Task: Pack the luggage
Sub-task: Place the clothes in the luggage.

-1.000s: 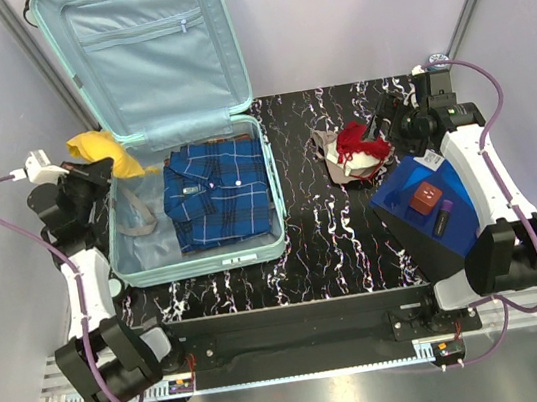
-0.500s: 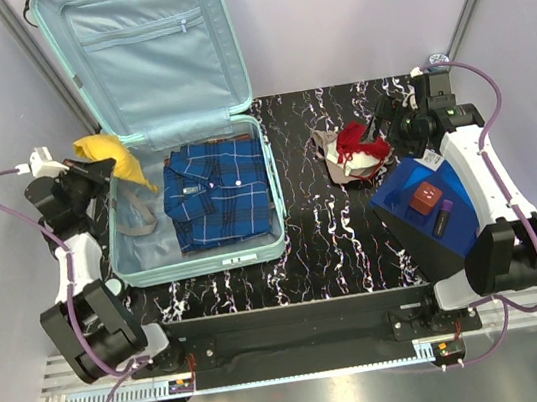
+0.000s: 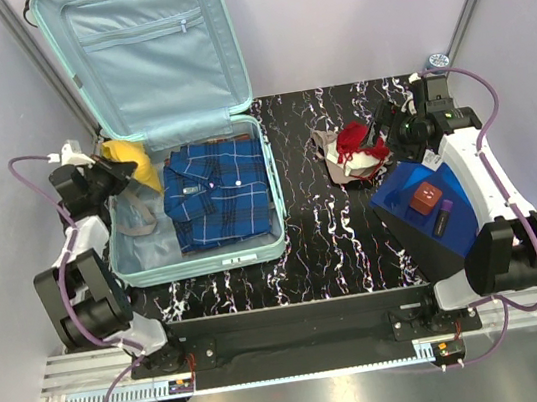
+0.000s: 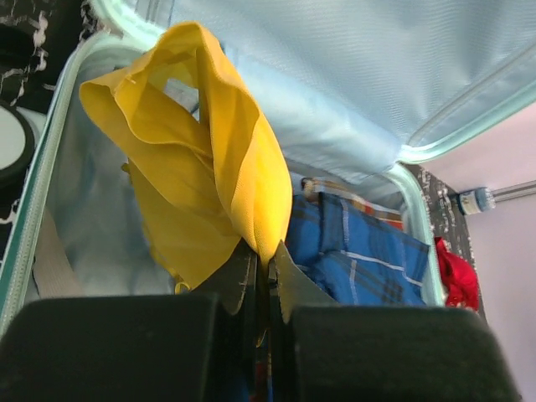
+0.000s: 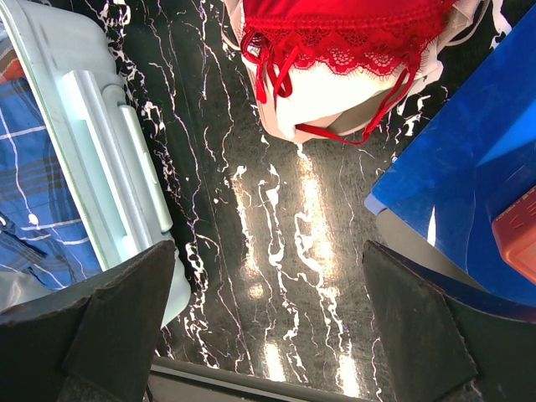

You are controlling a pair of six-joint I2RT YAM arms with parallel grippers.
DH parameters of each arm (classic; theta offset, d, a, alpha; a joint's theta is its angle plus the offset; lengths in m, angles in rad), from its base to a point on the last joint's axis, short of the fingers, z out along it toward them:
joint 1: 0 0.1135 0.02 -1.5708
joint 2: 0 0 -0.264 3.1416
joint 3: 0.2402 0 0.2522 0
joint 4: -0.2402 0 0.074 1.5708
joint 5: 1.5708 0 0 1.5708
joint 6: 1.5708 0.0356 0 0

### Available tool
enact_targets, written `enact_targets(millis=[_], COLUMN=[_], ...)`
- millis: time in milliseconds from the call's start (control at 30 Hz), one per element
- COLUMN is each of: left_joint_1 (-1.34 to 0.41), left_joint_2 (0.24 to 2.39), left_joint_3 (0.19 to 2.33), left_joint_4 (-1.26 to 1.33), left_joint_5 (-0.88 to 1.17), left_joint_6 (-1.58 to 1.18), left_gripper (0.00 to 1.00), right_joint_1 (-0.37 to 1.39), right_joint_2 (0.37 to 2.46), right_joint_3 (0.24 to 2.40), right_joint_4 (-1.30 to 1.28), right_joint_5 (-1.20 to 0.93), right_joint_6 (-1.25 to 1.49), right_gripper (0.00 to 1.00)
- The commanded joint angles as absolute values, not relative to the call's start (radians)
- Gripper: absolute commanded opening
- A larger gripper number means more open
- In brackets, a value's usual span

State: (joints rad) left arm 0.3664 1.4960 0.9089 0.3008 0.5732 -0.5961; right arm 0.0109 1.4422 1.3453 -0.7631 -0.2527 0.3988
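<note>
The luggage lies open on the table's left half, its lid leaning against the back wall. A folded blue plaid shirt fills its right half. My left gripper is shut on a yellow cloth, which hangs over the case's back left corner. In the left wrist view the yellow cloth is pinched between the fingertips, with the left gripper above the pale lining. My right gripper stands wide open over bare table, beside a red lace garment.
A blue box at the right carries a brown item and a small purple one. The red garment lies on a pale cloth at the back right. The case's ribbed side wall is left of my right gripper.
My left gripper has carried the yellow cloth slightly rightward and down, toward the case's back left corner. The right arm has hardly moved.
</note>
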Motion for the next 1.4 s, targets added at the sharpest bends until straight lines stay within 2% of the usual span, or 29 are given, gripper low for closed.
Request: enact_targets(millis=[0,367,400,433,500,533,567,833,1033,1367], left_joint_1=[0.339,0.33,0.33,0.33,0.33,0.33,0.331,0.313,0.311,0.313], left_joint_2=[1.56,1.644,1.643,1.646,1.649,1.646,1.641,1.534,1.447,1.244], left_joint_3=[0.951,0.989,0.995,0.999,1.009,1.011,1.009,1.011,0.976,0.925], left_joint_4=[0.302,0.137,0.111,0.097,0.06,0.051,0.046,-0.107,-0.212,-0.342], left_joint_5=[0.54,0.474,0.456,0.451,0.436,0.43,0.431,0.344,0.311,0.308], left_joint_6=[-0.578,-0.617,-0.617,-0.615,-0.618,-0.627,-0.627,-0.603,-0.565,-0.485], left_gripper=[0.0,0.0,0.02,0.07,0.25,0.35,0.51,0.84,0.89,0.91], right_joint_1=[0.008,0.009,0.009,0.009,0.008,0.009,0.006,0.008,0.008,0.011], right_joint_2=[1.416,1.404,1.405,1.404,1.404,1.404,1.404,1.408,1.416,1.457], right_joint_3=[1.345,1.344,1.345,1.347,1.348,1.35,1.35,1.358,1.361,1.381], right_joint_4=[-0.736,-0.738,-0.738,-0.739,-0.738,-0.739,-0.738,-0.738,-0.736,-0.73], right_joint_5=[-0.255,-0.25,-0.252,-0.252,-0.252,-0.255,-0.255,-0.27,-0.287,-0.316], right_joint_6=[0.377,0.38,0.379,0.379,0.382,0.38,0.38,0.382,0.38,0.371], right_gripper=[1.0,1.0,1.0,1.0,1.0,1.0,1.0,1.0,1.0,0.98])
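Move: The left gripper holds the yellow cap over the suitcase's far-left part; the free spot for the cap lies about 11 cm below it, some 2 cm right and 1 cm ahead. The blue plaid shirt's middle is 19 cm right, 6 cm back and 8 cm down; the grey strap is 6 cm back, 2 cm left and 13 cm down. From the right gripper the spot is about 59 cm left, 5 cm ahead and 11 cm down. Lower the left gripper about 8 cm almost straight down into the suitcase's far-left corner, tipping the fingers steadily downward, then open them wide to let go of the yellow cap beside the plaid shirt. Still tilting, to some 25 degrees in all, draw the open hand back about 7 cm towards the base and up a little, away from the cap. ##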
